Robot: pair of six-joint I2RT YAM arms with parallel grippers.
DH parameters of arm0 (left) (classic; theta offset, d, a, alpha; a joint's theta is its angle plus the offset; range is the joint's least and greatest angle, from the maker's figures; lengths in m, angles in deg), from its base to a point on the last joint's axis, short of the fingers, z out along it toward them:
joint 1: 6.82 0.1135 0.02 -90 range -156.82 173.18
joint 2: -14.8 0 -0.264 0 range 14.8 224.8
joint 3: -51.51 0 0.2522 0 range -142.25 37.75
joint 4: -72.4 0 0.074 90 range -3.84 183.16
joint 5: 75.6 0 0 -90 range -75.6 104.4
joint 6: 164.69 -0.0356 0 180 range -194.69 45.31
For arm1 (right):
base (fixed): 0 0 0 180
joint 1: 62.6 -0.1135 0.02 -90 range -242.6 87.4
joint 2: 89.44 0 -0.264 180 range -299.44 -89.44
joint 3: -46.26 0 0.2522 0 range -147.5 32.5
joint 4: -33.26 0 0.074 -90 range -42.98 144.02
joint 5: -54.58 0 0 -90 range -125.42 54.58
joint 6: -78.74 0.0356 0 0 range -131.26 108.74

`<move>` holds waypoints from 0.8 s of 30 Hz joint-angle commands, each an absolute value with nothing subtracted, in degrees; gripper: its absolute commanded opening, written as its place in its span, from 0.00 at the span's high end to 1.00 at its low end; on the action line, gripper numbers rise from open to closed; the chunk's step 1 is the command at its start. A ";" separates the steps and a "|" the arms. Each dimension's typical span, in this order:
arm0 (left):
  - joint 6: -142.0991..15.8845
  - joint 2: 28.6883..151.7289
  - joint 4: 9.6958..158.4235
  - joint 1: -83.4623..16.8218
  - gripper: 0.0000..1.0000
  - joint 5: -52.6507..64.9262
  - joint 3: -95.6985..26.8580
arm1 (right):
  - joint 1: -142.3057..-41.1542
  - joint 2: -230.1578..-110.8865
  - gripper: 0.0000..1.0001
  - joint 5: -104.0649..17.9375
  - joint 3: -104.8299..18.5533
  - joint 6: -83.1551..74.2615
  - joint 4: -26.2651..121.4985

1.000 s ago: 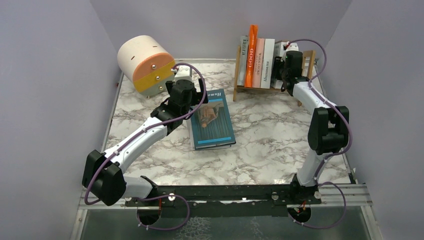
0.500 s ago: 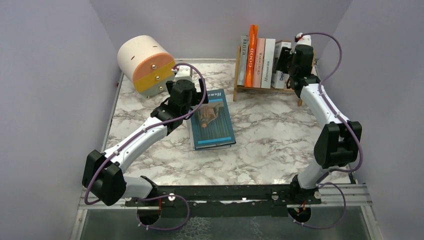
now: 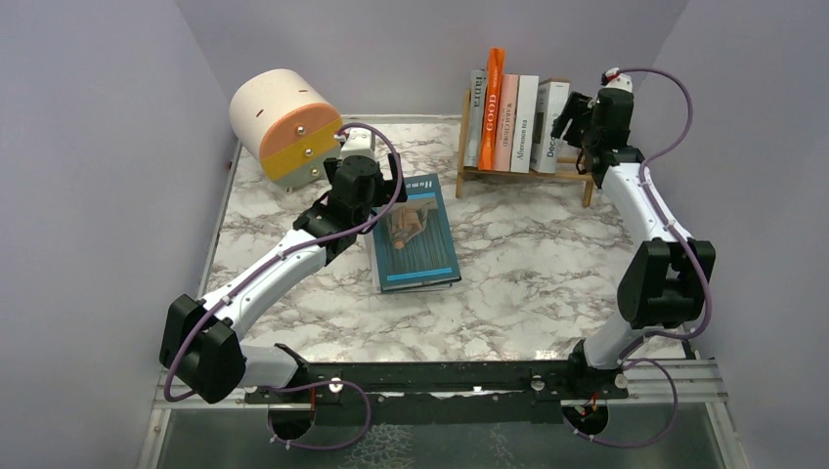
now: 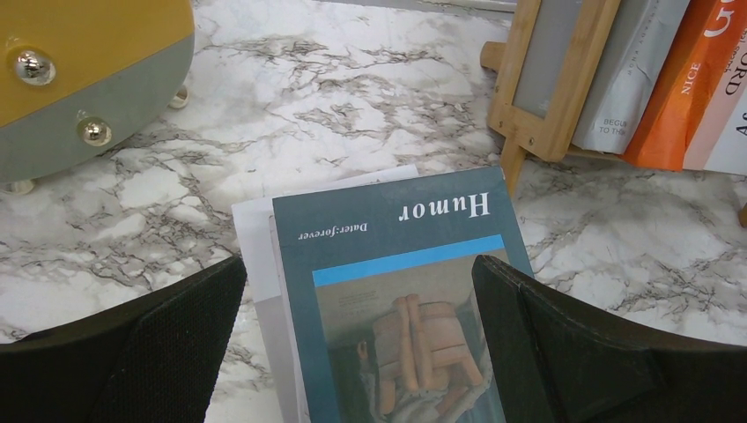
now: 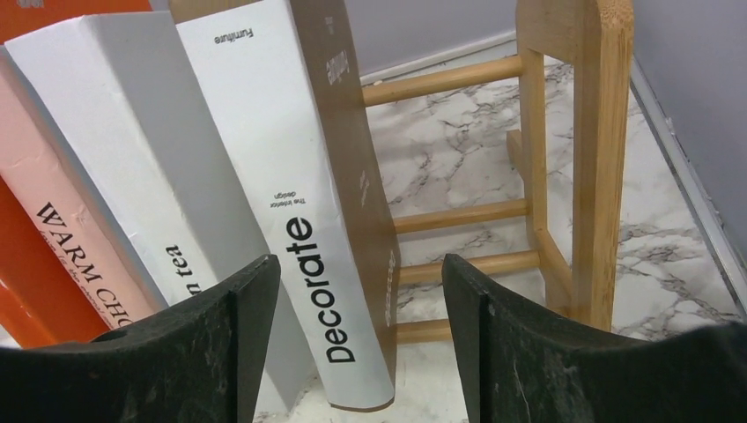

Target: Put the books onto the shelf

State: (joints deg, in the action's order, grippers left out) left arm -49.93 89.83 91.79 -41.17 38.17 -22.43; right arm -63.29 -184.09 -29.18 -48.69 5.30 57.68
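Several books (image 3: 508, 112) stand in the wooden shelf (image 3: 467, 147) at the back: grey, orange, pink and two white spines. The rightmost, the white "Decorate" book (image 5: 299, 203), leans left against its neighbours. My right gripper (image 3: 570, 115) hovers just in front of it, open. In the right wrist view that gripper (image 5: 357, 273) has a finger on either side of the spine, with gaps on both sides. A teal "Humor" book (image 3: 415, 234) lies flat mid-table on a white book (image 4: 255, 238). My left gripper (image 3: 376, 200) is open above the teal cover (image 4: 388, 291), holding nothing.
A round cream, orange and yellow drawer drum (image 3: 283, 122) sits at the back left, close to the left wrist. The shelf's right end frame (image 5: 603, 132) stands beside the right gripper, with bare rails between it and the last book. Purple walls enclose the table.
My right gripper has let go of the "Decorate" book, widened its jaws and drawn back to the right. The book now stands in the shelf. The left arm has not moved.
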 commanded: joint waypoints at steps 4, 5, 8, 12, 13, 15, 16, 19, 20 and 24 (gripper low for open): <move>-50.10 88.23 91.32 -40.92 0.01 37.95 -21.62 | -62.25 -188.74 0.33 -44.39 -49.13 7.67 53.13; -50.08 88.27 91.29 -40.92 0.01 37.88 -21.59 | -62.25 -189.15 0.33 -46.43 -48.85 7.95 52.15; -50.16 88.36 91.32 -40.86 0.01 37.97 -21.48 | -62.25 -189.73 0.33 -52.88 -47.59 9.37 48.87; -50.30 88.28 91.29 -40.67 0.01 38.00 -21.40 | -62.23 -189.70 0.33 -58.09 -46.37 11.41 46.49; -50.26 88.28 91.26 -40.66 0.01 37.97 -21.40 | -62.25 -189.49 0.33 -58.60 -46.15 11.56 46.14; -50.26 88.28 91.22 -40.63 0.01 38.05 -21.41 | -62.20 -189.11 0.33 -59.62 -45.68 11.90 45.58; -50.22 88.28 91.21 -40.59 0.01 38.04 -21.34 | -62.18 -188.97 0.33 -60.23 -45.59 11.94 45.26; -50.04 88.36 90.84 -40.57 0.01 37.70 -21.01 | -62.14 -189.20 0.33 -62.56 -45.78 12.05 44.86; -49.94 88.44 90.77 -40.57 0.01 37.61 -20.99 | -62.18 -189.52 0.33 -63.37 -46.00 12.04 44.95; -49.95 88.33 90.86 -40.65 0.01 37.70 -20.86 | -62.24 -189.15 0.33 -63.37 -45.64 12.60 44.63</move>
State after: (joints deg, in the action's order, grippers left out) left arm -49.91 89.78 91.77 -40.91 38.17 -21.43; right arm -61.63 -189.86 -58.41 -46.18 11.07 47.84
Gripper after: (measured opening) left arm 0.990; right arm 0.667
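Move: The Decorate book stands on the shelf with its middle about 10 cm ahead of the right hand and 5 cm to its left, near the hand's own height. The Afternoon tea book is some 5 cm left of it, the pink book about 9 cm left of it, both equally far out. The shelf's right end frame lies roughly 9 cm ahead of the right hand, 6 cm to its right and 5 cm lower. From the left hand the Decorate book is about 23 cm ahead and 41 cm to the right. Leftward by about 7.5 cm, the right hand sweeps in at the Decorate book, dipping forward first and then rising slightly. Its wrist swings counter-clockwise and rolls left side up, some 30 degrees in all. The fingers keep their part-open gap astride the spine, and the right fingertip comes against the brown cover, pushing the book towards Afternoon tea. ##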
